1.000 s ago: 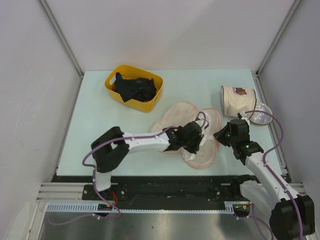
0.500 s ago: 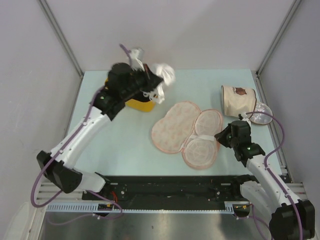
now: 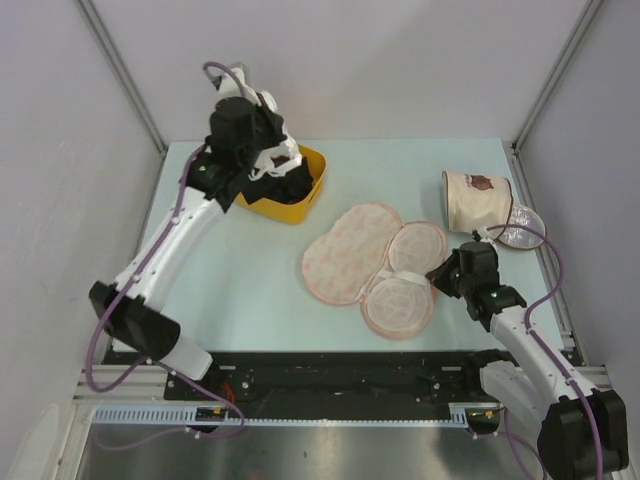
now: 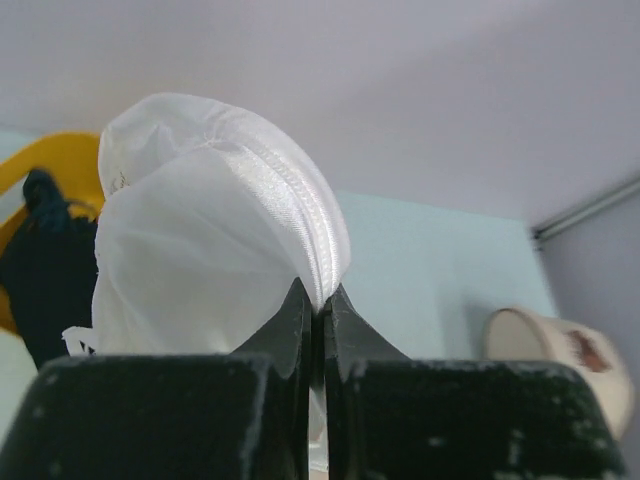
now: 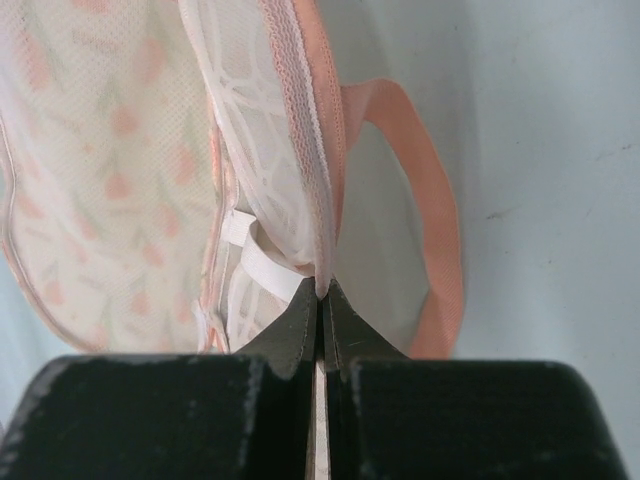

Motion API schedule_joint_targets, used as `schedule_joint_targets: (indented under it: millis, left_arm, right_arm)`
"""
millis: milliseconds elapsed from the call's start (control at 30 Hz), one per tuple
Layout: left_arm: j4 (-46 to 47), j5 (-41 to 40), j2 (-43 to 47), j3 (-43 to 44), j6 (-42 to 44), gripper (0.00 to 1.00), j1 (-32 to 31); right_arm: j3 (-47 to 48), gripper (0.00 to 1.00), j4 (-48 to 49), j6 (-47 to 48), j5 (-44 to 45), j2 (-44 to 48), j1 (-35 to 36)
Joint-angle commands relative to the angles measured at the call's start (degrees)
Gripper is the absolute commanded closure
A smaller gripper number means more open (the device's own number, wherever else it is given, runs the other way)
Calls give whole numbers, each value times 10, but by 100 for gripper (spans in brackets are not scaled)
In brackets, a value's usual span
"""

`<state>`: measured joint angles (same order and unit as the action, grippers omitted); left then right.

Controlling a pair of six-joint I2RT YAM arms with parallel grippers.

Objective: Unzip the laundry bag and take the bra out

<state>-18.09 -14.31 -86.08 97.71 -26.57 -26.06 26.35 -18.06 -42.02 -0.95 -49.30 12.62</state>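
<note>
The laundry bag lies open on the table, print side to the left and two pale mesh cups to the right. My left gripper is raised over the yellow bin and is shut on the white bra. In the left wrist view the bra bulges above my closed left gripper. My right gripper is shut on the bag's right rim. In the right wrist view the right gripper pinches the pink zip trim next to a pink loop.
A yellow bin with dark clothes stands at the back left, under the left gripper. A beige cylinder bag with a brown mark lies at the back right, its round lid beside it. Grey walls enclose the table.
My left gripper took the bra from the open bag, lifted it up and back-left, and now holds it over the yellow bin. My right gripper stayed on the bag's rim.
</note>
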Motion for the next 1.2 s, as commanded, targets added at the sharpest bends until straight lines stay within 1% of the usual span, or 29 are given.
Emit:
schedule_joint_targets:
  millis: [0, 67, 100, 200, 233, 333, 400, 467, 533, 567, 600, 667, 733, 767, 800, 867, 900, 933, 967, 1000, 1033, 1100, 1167]
  left_arm:
    - [49, -88, -86, -72, -42, 100, 8]
    - [49, -85, -130, -76, -81, 100, 12]
    - [46, -92, -168, -74, -95, 100, 13]
    - [63, -107, -209, -72, -124, 100, 15]
    - [64, -107, -229, -62, -135, 100, 15]
    - [39, -107, -261, -25, -147, 100, 16]
    - [3, -108, -272, -7, -157, 100, 23]
    - [-4, -107, -270, -12, -185, 99, 36]
    - [16, -86, -262, -44, -205, 99, 56]
    - [35, -57, -258, -55, -199, 100, 62]
    - [62, 3, -260, -61, -182, 100, 67]
    - [74, 62, -268, -55, -159, 100, 74]
    - [67, 79, -266, -42, -136, 98, 70]
    - [60, 75, -262, -38, -131, 94, 68]
    - [47, 72, -259, -33, -120, 83, 68]
    - [41, 72, -247, -34, -107, 72, 68]
    - [35, 74, -234, -35, -91, 52, 68]
    - [31, 76, -227, -35, -84, 38, 68]
    - [26, 76, -220, -36, -77, 26, 68]
    - [19, 77, -203, -38, -64, 8, 67]
    - [18, 79, -194, -39, -58, 1, 67]
    - [16, 86, -170, -47, -43, 0, 67]
    - [17, 86, -124, -56, -34, 0, 65]
  right_arm:
    - [4, 100, 19, -7, -9, 17, 2]
    - [5, 100, 14, -10, -5, 20, 4]
    - [6, 100, 9, -12, -5, 24, 5]
    - [12, 100, -15, -21, 7, 47, 13]
    - [12, 100, -22, -22, 25, 54, 17]
    - [12, 100, -45, -23, 39, 73, 27]
    - [12, 100, -54, -22, 43, 75, 28]
    - [12, 100, -56, -24, 43, 78, 28]
    - [12, 100, -56, -27, 46, 78, 33]
    - [12, 100, -56, -29, 46, 78, 35]
    - [12, 100, -55, -29, 48, 77, 39]
    - [12, 100, -47, -24, 41, 68, 43]
    - [12, 100, -44, -24, 33, 63, 45]
    - [12, 100, -45, -25, 33, 62, 48]
    - [12, 100, -46, -26, 35, 62, 50]
    - [12, 100, -50, -28, 45, 69, 55]
    - [12, 100, -53, -30, 48, 73, 56]
    - [12, 100, -60, -32, 51, 75, 57]
    - [12, 100, -64, -31, 53, 80, 57]
    - [12, 100, -68, -31, 54, 86, 57]
    - [12, 100, -75, -29, 57, 90, 58]
    - [12, 100, -82, -25, 60, 99, 60]
    - [12, 100, -87, -18, 68, 103, 59]
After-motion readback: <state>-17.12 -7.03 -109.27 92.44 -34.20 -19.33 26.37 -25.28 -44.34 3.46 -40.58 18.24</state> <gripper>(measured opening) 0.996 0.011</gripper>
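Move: Over the near part of the yellow basket, the left hand already holds the white bra high up; the basket's middle lies about 36 cm below, 7 cm farther out and 4 cm to the left. Dark clothes fill it at the same spot. The laundry bag's middle is roughly 17 cm back, 16 cm right and 38 cm below. From the right hand, the basket is some 25 cm ahead, 34 cm left and 4 cm lower. Swooping down nearly 30 cm and about 10 cm forward, the left hand takes the white bra to the yellow basket, tipping its fingers some 30 degrees downward. It then opens wide, lets the bra go and starts back up a few centimetres. The right hand keeps its pinch on the laundry bag's edge, easing back slightly. ##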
